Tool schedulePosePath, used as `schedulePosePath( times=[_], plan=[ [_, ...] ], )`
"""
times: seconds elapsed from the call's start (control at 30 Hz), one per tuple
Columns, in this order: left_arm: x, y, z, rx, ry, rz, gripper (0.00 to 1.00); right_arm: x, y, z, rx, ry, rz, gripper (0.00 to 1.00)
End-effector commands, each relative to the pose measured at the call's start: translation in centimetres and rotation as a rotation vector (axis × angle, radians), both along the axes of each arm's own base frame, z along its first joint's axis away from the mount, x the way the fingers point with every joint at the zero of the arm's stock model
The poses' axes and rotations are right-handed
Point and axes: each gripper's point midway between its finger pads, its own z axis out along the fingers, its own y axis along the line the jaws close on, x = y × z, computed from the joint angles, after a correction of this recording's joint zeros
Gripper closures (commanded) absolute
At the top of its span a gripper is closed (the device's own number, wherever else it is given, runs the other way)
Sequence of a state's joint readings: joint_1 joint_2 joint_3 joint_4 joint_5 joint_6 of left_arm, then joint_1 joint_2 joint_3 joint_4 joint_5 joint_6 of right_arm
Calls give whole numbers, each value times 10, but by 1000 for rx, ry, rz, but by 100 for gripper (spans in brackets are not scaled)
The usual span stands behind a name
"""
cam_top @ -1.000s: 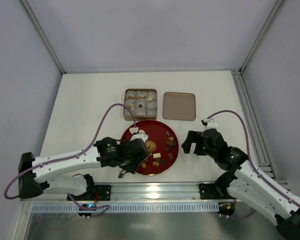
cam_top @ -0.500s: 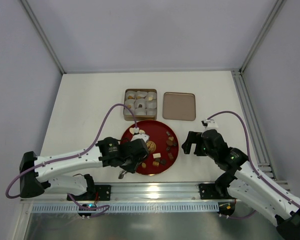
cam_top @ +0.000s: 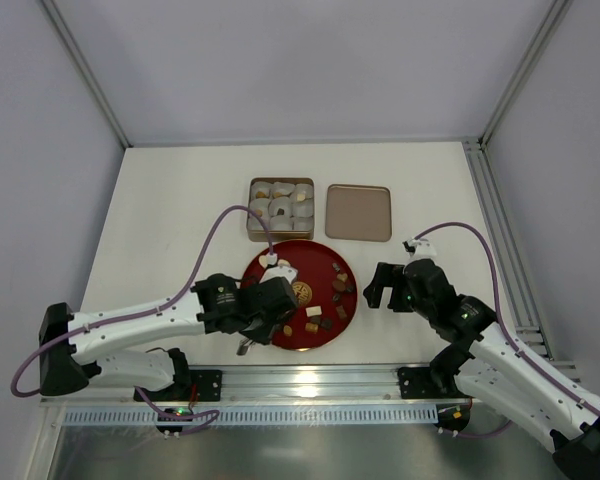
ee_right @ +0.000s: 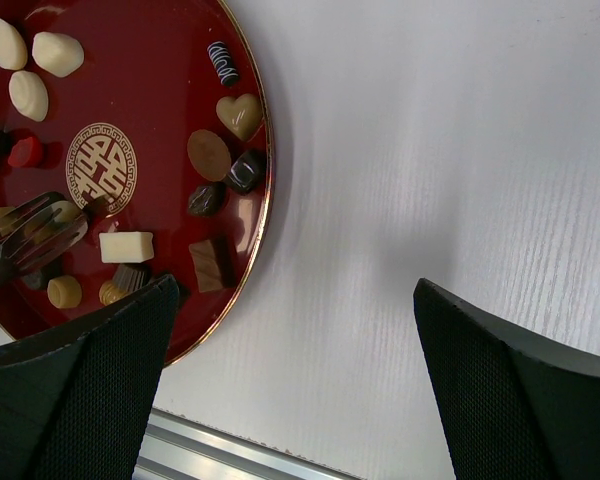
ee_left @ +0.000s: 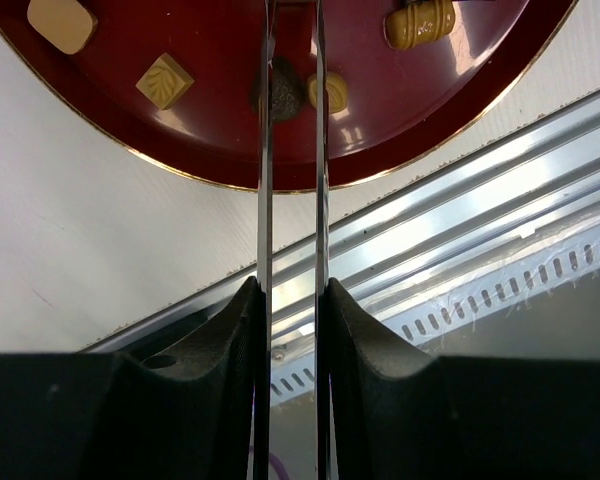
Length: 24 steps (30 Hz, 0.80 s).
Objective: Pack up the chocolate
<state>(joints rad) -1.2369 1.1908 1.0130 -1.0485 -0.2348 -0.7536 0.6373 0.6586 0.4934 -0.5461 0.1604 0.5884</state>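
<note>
Several chocolates lie on the red round plate [cam_top: 315,255]. My left gripper [ee_left: 291,290] is shut on metal tongs [ee_left: 265,180] that reach over the plate's near part. A dark round chocolate [ee_left: 285,90] lies below the tong blades, and a yellow one [ee_left: 334,92] lies just outside the right blade. From above, the left gripper [cam_top: 270,315] hangs over the plate's near left edge. My right gripper [ee_right: 290,380] stands open and empty over bare table right of the plate [ee_right: 170,60]; from above it [cam_top: 385,285] is beside the plate's right rim.
A square tin [cam_top: 281,207] with white paper cups, some holding candies, stands behind the plate. Its flat tan lid [cam_top: 358,212] lies to the right of it. A metal rail [cam_top: 300,380] runs along the near table edge. Frame posts stand at the far corners.
My left gripper with the tongs has shifted slightly right over the plate's near edge. The right arm has not moved.
</note>
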Motion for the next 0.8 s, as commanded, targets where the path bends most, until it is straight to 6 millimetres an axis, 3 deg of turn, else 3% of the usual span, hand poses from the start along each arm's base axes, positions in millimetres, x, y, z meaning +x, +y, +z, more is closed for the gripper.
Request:
schedulePosePath(
  times=[0.0, 0.53, 0.77],
  plan=[
    [8, -6, 24, -66, -57, 23, 83, 4, 3, 8, 36, -27, -10, 0],
    [26, -12, 53, -71, -148, 39, 86, 4, 3, 8, 34, -23, -10, 0],
    [49, -16, 75, -69, -204, 58, 86, 4, 3, 8, 35, -24, -10, 0]
  ],
)
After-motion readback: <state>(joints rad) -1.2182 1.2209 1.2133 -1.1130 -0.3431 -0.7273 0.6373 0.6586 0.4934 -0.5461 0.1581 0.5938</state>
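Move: The left hand grips the tongs, a brown chocolate at their tips, about 5 cm ahead of the hand, 7 cm right and 8 cm below. The box lies some 31 cm ahead and 4 cm right. Around the pickup spot, the white chocolate is about 5 cm ahead and 11 cm right of the left hand, the round yellow one 1 cm ahead and 5 cm right. From the idle right hand the box is roughly 21 cm ahead, 24 cm left. The left hand, still squeezing the tongs shut around the brown chocolate, rises about 5.5 cm off the red plate, slowly at first and then faster, drifting forward some 3 cm towards the box late in the lift and a little right. Meanwhile the wrist tips back by nearly 10 degrees, so the tips swing outward, and the fingers keep their gap on the tongs. ##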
